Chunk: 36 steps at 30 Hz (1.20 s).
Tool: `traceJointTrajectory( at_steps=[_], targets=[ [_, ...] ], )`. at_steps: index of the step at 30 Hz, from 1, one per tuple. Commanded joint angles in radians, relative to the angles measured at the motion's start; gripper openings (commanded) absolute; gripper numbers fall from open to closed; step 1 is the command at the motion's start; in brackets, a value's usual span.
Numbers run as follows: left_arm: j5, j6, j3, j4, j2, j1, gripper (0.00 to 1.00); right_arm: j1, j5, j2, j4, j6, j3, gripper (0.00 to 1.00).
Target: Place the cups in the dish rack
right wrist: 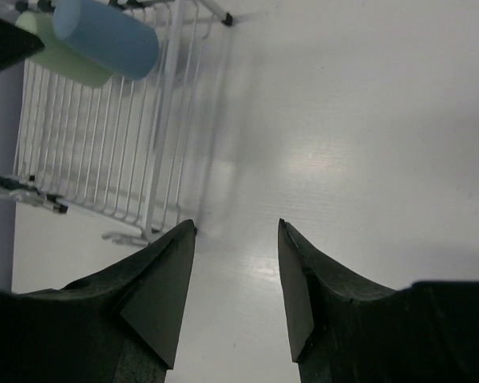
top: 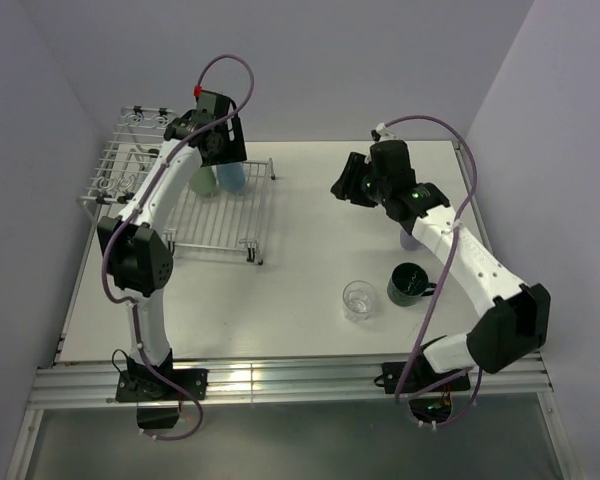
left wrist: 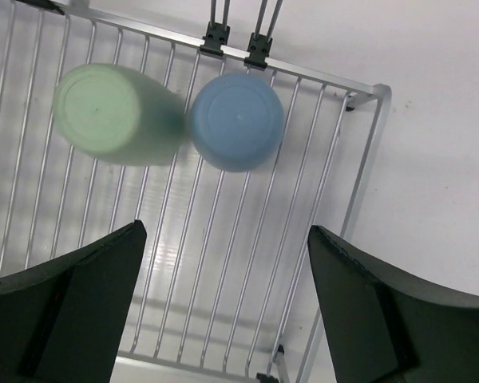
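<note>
Two cups stand upside down side by side at the back of the white wire dish rack's (top: 218, 226) flat tray: a pale green cup (left wrist: 112, 112) and a light blue cup (left wrist: 236, 121). My left gripper (left wrist: 227, 231) hangs open above the tray just in front of them, holding nothing. My right gripper (right wrist: 235, 225) is open over bare table right of the rack. A dark green mug (top: 408, 284) and a clear glass (top: 359, 300) stand upright on the table near the right arm. A lavender cup (top: 410, 241) peeks out from under that arm.
The rack's raised basket section (top: 130, 152) sits against the left wall. The rack's right rim (left wrist: 359, 183) borders bare white table (top: 310, 240). Walls close in the left, back and right sides. The right wrist view shows the rack's near corner (right wrist: 156, 223) beside my left finger.
</note>
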Motion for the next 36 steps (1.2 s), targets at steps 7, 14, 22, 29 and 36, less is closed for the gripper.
traceJointTrajectory(
  at_steps=[7,14,22,29,36],
  targets=[
    [0.005,-0.074,-0.272,0.123,-0.378,-0.094,0.89,0.223,0.232,-0.239,-0.164,-0.018,-0.138,0.54],
    [0.124,-0.097,-0.461,0.213,-0.612,-0.117,0.90,0.322,0.295,-0.362,-0.231,0.057,-0.322,0.51],
    [0.212,-0.097,-0.564,0.252,-0.721,-0.120,0.90,0.446,0.345,-0.408,-0.296,0.161,-0.427,0.50],
    [0.243,-0.092,-0.621,0.281,-0.718,-0.120,0.90,0.513,0.358,-0.363,-0.301,0.203,-0.496,0.50],
    [0.258,-0.095,-0.644,0.308,-0.710,-0.120,0.90,0.529,0.376,-0.316,-0.258,0.230,-0.534,0.50]
  ],
)
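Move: The clear glass stands some 19 cm back from the right gripper, about 4 cm to its right and 20 cm below. The dark green mug is about 11 cm to the right of the glass and 4 cm farther out; the purple cup is about 4 cm back and 19 cm right of the right gripper. From the left gripper the glass lies about 32 cm back, 31 cm right and 16 cm down, while the blue cup sits 5 cm ahead, 12 cm below. Swing the right gripper back about 21 cm towards the clear glass, sinking some 15 cm after a slight early rise, and tip its half-open fingers steeper until they hang above and slightly left of the glass. Meanwhile draw the wide-open left gripper back 15 cm from the racked blue cup, rising, then settling partway down, levelling its fingers a little and turning slightly clockwise. ##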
